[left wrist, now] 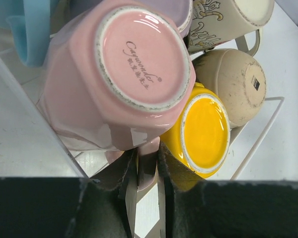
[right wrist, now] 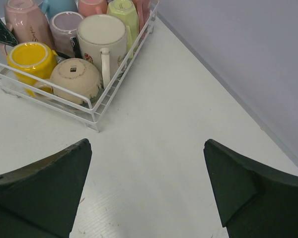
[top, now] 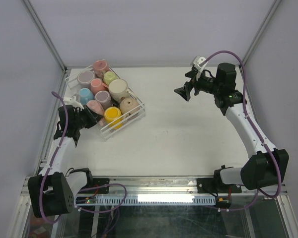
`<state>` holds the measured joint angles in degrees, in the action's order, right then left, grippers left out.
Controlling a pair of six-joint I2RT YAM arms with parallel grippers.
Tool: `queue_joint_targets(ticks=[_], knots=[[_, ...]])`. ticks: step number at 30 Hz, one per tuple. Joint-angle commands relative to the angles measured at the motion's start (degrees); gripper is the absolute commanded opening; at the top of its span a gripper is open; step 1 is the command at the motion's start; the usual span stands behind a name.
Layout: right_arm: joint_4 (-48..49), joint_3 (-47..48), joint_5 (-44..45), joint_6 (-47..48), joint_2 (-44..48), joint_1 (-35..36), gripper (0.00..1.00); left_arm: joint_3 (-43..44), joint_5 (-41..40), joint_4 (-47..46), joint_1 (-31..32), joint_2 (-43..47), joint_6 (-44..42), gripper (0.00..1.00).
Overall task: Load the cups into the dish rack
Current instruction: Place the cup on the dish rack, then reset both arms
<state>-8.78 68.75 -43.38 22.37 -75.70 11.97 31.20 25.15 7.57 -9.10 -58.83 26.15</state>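
Note:
The dish rack, a white wire tray, stands at the far left and holds several upturned cups. My left gripper is at the rack's near left side. In the left wrist view it is shut on the handle of an upside-down pink cup, which sits in the rack beside a yellow cup and a beige cup. My right gripper is open and empty, held high over the table's right half. Its view shows the rack from a distance.
The rack also holds a cream patterned cup, a green one, a lilac one and a light blue one. White walls enclose the table at the back and on both sides.

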Motion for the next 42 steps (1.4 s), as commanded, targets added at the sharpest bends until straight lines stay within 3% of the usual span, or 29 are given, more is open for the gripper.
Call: queue_joint_targets(ticks=[1,11,22,29,38,42], knots=[[2.49,0.93,-0.98,-0.56,1.37,-0.19,0.98,2.76,-5.96,6.40,-1.27,2.05,-1.96,0.17],[2.75,0.89,-1.07,-0.51,1.41,-0.19,0.98,6.77,-7.21,11.87,-1.27,3.45,-3.53,0.36],[-0.23,1.73,-2.48,1.63,2.81,-0.23,0.99,19.94,-13.87,23.35,-1.32,7.30,-6.88,0.61],[-9.98,7.90,-1.56,0.97,1.84,-0.27,0.99,31.39,-11.88,20.91,-1.28,7.17,-2.51,0.99],[-16.18,24.92,14.25,-22.05,-5.51,-1.04,0.99,53.54,-4.16,15.15,-1.27,-2.58,5.66,0.99],[-22.61,38.54,19.91,-26.40,-10.58,-1.06,0.99,62.83,-1.31,13.61,-1.28,-6.09,8.74,0.99]])
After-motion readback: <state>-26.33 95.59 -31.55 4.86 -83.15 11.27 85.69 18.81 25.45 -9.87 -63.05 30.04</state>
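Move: The pink cup stands upside down and tilted in the rack, its handle still between my left fingers, its body about 4 cm ahead and 3 cm left at hand height. Level with that, the yellow cup sits about 6 cm to my right and 1 cm ahead, the lavender cup some 9 cm ahead and 1 cm right, the blue cup 10 cm ahead and 7 cm left. From my right hand the pink cup is about 40 cm left, 4 cm back and 18 cm below. I let go of the pink cup's handle with my left hand, opening the fingers wide as I ease back and to the left a centimetre or two, then lift fast, about 33 cm up and away from the rack, tipping the fingers up some 30 degrees and drifting forward late. My empty right hand, still open, then rises too, a little forward, turning clockwise. ##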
